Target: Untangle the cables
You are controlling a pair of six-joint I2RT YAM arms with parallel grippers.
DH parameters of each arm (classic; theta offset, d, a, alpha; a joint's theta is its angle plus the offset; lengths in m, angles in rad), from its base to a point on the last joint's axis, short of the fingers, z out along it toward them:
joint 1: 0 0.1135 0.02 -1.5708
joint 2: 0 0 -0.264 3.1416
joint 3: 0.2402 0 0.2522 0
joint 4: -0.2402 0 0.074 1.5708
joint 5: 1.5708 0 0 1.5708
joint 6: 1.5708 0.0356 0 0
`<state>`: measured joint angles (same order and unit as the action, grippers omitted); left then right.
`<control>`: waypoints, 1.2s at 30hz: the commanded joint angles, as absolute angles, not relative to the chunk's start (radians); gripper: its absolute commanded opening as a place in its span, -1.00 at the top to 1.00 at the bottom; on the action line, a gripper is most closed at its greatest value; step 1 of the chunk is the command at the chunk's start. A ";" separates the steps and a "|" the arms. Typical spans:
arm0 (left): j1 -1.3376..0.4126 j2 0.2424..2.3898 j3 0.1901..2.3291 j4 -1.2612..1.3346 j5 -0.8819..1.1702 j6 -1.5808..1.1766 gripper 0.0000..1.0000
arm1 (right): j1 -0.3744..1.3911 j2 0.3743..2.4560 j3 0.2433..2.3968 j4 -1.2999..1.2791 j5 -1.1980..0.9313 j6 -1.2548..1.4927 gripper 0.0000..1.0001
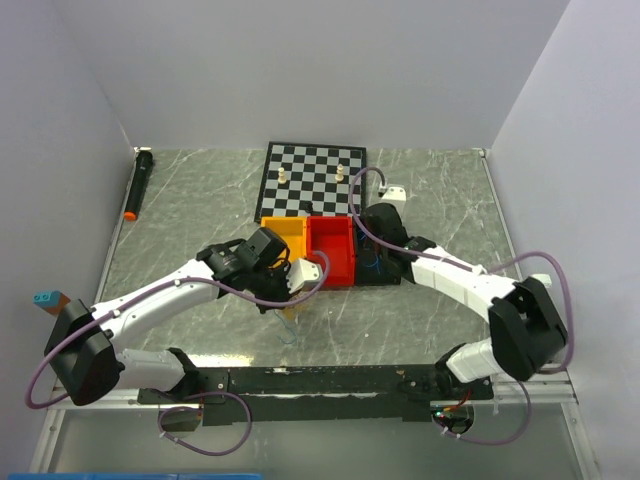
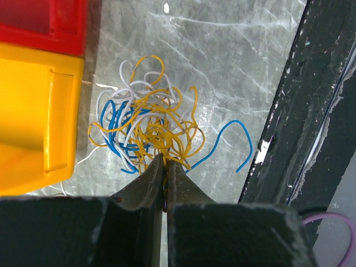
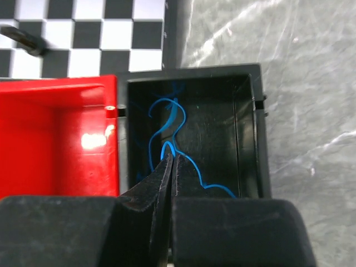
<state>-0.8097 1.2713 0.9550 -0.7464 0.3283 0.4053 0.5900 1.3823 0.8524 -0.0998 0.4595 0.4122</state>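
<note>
A tangle of thin blue, yellow and white cables (image 2: 147, 119) lies on the marble table beside the yellow bin (image 2: 33, 111). One blue strand (image 2: 236, 142) trails off to the right. My left gripper (image 2: 163, 159) is shut, pinching yellow strands at the near edge of the tangle. From above, the left gripper (image 1: 288, 303) points down at the faint cables (image 1: 291, 324) in front of the bins. A single blue cable (image 3: 167, 119) curls inside the black bin (image 3: 249, 128). My right gripper (image 3: 171, 156) is shut on a loop of it at its tips.
Yellow bin (image 1: 285, 235), red bin (image 1: 332, 250) and black bin (image 1: 380, 270) stand in a row mid-table. Behind them lies a chessboard (image 1: 312, 190) with three pieces. A black marker (image 1: 137, 185) lies far left. The black base rail (image 2: 311, 111) runs close to the tangle.
</note>
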 commanded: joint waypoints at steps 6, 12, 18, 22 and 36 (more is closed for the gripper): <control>-0.816 1.235 0.937 -0.707 0.345 0.388 0.83 | 0.543 1.557 0.949 -0.040 0.408 0.459 1.00; -0.816 1.241 0.948 -0.696 0.373 0.364 0.79 | 0.538 1.562 0.963 -0.034 0.364 0.465 0.40; -0.816 1.241 0.951 -0.677 0.396 0.353 0.82 | 0.534 1.404 0.922 -0.032 0.315 0.471 -0.46; -0.816 1.249 0.954 -0.676 0.405 0.350 0.83 | 0.532 1.281 0.847 -0.014 0.275 0.482 -0.48; -0.793 1.266 1.032 -0.676 0.480 0.316 0.85 | 0.624 0.804 0.522 0.113 -0.220 0.439 -0.59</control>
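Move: The right hand holds the blue cable over the black bin, whose middle is about 2 cm ahead, 1 cm right and 9 cm below. The red bin is 2 cm ahead and 9 cm left, equally low; the chessboard is some 17 cm ahead, 13 cm left and 12 cm below. From the left hand, still holding the tangle, the black bin lies about 9 cm ahead, 19 cm right and 8 cm below. Right hand lowers the blue cable about 5 cm into the black bin, opens, rises and draws back. ##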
